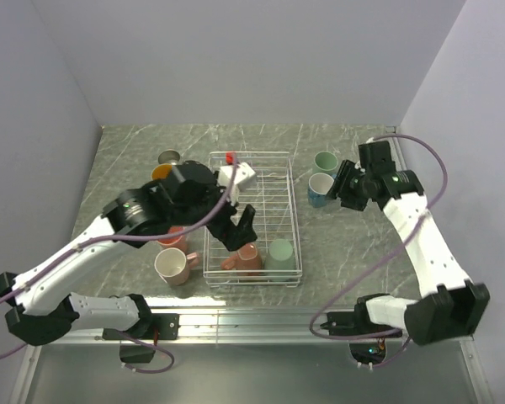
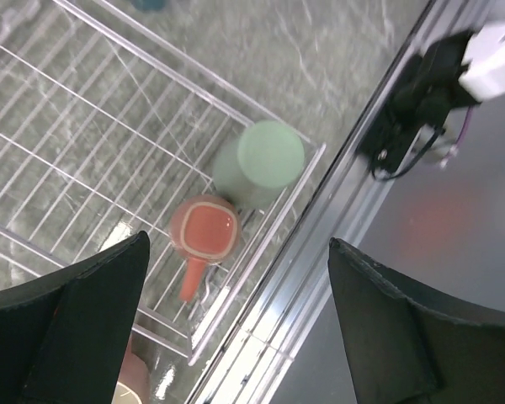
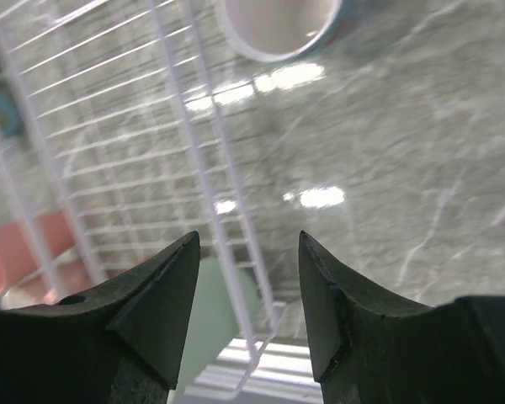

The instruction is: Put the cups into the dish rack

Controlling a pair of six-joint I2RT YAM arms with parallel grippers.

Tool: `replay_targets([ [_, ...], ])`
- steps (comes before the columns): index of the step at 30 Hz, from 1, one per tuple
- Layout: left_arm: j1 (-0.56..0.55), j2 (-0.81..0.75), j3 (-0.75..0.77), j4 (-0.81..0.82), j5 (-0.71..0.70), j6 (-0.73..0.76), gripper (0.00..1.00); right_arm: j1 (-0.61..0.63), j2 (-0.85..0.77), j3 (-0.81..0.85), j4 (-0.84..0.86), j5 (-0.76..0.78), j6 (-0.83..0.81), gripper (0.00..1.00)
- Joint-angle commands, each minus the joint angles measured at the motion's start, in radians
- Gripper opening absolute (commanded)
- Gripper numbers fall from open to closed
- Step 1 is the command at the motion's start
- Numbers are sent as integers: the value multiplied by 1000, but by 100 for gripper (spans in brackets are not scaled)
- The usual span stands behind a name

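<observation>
The white wire dish rack stands mid-table. A salmon cup and an upturned mint cup sit in its near end. My left gripper hangs open over the salmon cup, holding nothing, with the mint cup beside it. Right of the rack stand a blue cup and a mint cup. Beside the blue cup my right gripper is open and empty. In the right wrist view the blue cup's rim lies ahead of the right gripper.
Left of the rack stand a pink cup, a cream-white cup, an orange-inside cup and a small metallic grey one. The table's metal front rail runs just past the rack's near end. Walls enclose three sides.
</observation>
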Motion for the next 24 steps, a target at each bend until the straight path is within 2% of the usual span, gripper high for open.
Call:
replay_targets([
  [1, 44, -50, 55, 36, 48, -51, 92, -4, 101, 69, 1, 150, -25, 58],
  [5, 90, -120, 38, 100, 74, -106, 97, -13, 204, 111, 31, 189, -41, 58],
  [12, 105, -147, -41, 134, 101, -176, 94, -37, 368, 158, 110, 175, -33, 57],
  [21, 107, -201, -92, 159, 40, -190, 97, -54, 491, 172, 216, 160, -19, 57],
  [24, 107, -218, -126, 169, 31, -196, 97, -54, 542, 183, 222, 160, -19, 54],
])
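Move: The blue cup stands about 12 cm ahead of the right gripper, some 3 cm to its left and 16 cm below. Just beyond it, about 21 cm ahead of that gripper and 1 cm left at the same level, is the green cup; the dish rack's middle lies 5 cm ahead, 21 cm left and 18 cm down. From the empty left gripper, the blue cup is roughly 25 cm ahead, 20 cm right and 26 cm below. Reach the right gripper forward and down together, about 10 cm each way, drifting slightly right towards the near right rim of the blue cup; tip the wrist about 15 degrees and keep the fingers half open. Meanwhile lift the open left gripper above the rack, let it sink back a little, ease it left, and swing its fingers nearer level. ##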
